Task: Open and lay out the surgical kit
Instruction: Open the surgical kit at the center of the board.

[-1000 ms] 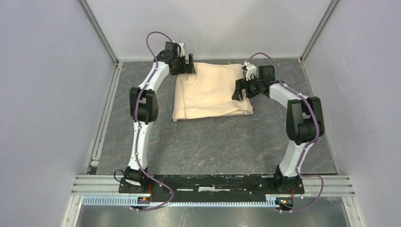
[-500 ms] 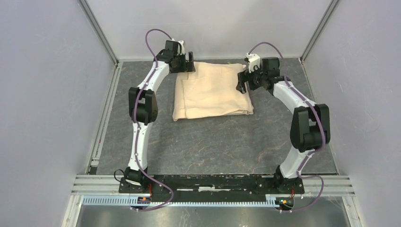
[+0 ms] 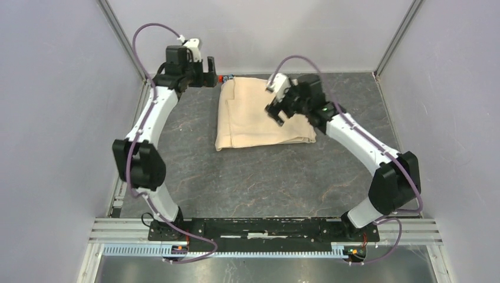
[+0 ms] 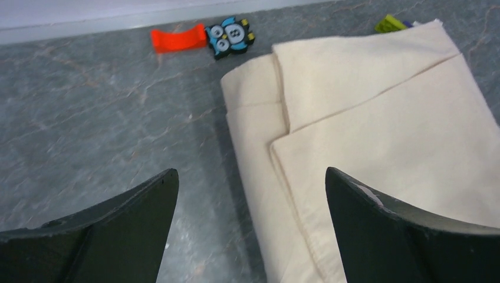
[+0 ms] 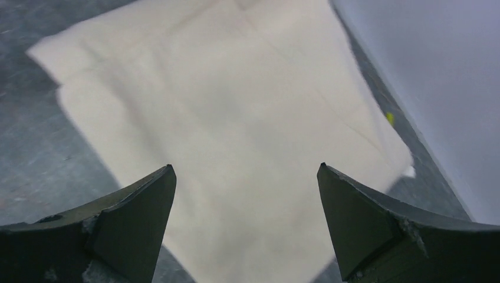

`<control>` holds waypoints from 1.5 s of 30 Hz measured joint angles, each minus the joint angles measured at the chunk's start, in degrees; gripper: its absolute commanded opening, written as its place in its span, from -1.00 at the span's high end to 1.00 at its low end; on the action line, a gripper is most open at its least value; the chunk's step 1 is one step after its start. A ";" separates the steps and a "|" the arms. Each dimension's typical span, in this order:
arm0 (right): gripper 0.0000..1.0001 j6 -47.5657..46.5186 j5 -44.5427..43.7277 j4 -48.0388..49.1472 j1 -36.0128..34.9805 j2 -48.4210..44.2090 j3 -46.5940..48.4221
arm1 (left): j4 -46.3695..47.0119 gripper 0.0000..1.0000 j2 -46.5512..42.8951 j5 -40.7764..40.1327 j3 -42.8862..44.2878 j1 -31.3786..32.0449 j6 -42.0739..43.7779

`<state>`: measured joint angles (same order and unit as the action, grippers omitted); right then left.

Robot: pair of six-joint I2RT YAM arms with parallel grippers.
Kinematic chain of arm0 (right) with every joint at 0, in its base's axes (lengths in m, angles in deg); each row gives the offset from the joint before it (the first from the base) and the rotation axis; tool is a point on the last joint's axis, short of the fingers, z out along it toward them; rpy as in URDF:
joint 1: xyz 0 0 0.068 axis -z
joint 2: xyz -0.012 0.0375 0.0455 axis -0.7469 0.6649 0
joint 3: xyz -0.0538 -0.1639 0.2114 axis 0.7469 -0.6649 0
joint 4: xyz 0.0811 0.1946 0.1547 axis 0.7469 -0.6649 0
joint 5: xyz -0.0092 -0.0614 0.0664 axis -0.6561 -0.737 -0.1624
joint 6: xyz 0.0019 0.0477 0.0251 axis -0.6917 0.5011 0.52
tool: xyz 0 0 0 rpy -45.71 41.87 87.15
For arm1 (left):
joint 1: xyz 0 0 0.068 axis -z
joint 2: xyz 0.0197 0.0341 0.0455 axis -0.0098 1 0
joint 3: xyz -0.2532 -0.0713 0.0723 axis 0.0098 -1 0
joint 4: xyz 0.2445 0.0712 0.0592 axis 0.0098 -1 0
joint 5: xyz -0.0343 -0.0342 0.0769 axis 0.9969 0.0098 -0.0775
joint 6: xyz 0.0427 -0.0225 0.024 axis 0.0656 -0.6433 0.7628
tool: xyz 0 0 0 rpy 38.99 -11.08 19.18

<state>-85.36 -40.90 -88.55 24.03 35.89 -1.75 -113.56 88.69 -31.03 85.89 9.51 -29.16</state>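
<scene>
The surgical kit is still a folded beige cloth wrap (image 3: 253,118) lying flat at the back of the table; its contents are hidden inside. My left gripper (image 3: 207,72) hangs open just left of the wrap's far-left corner, above bare table. In the left wrist view the left gripper (image 4: 250,171) straddles the wrap's (image 4: 377,130) folded left edge from above, touching nothing. My right gripper (image 3: 277,112) hovers open over the right half of the wrap. Seen from the right wrist, the right gripper (image 5: 246,166) has the cloth (image 5: 236,100) below it, with bare table and wall beside the cloth.
A small orange piece (image 4: 177,38) and a black-and-blue owl-shaped piece (image 4: 231,36) lie by the back wall, near the wrap's far-left corner. A yellow-green object (image 4: 390,23) peeks out behind the wrap's far edge. Grey walls enclose the table on three sides.
The left arm has swung out to the left and risen, drawing its gripper back from the wrap's corner. The right gripper has moved left, from the wrap's right edge to over the cloth.
</scene>
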 measured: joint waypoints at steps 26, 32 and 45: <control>-0.45 -12.09 -13.35 -7.87 -24.74 20.83 8.04 | -1.42 -1.00 -30.14 7.50 -39.82 -15.78 6.95; -0.12 -12.44 -14.95 -7.30 -24.74 22.03 8.24 | -1.36 -1.00 -30.14 7.87 -40.11 -15.78 7.02; 0.94 -12.17 -15.47 -8.02 -24.68 22.95 10.32 | -1.20 -1.00 -30.14 8.02 -40.11 -15.78 8.50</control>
<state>-97.53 -56.37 -96.58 -0.65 58.84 8.56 -114.76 58.55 -23.01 45.78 -6.27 -20.66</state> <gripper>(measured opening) 0.150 0.997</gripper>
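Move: The loose near edge of the surgical kit's cloth, close to its left corner, lies about 14 cm left of the right hand, 7 cm back and 14 cm below. The cloth's middle is some 6 cm ahead and 5 cm left of that hand, the owl block 24 cm ahead and 20 cm left, both roughly 15 cm below. From the left hand that same edge lies about 17 cm back, 10 cm right and 16 cm below. Right hand sweeps left, down and slightly back, some 20 cm, to pinch the kit's flap; left withdraws back-left. ##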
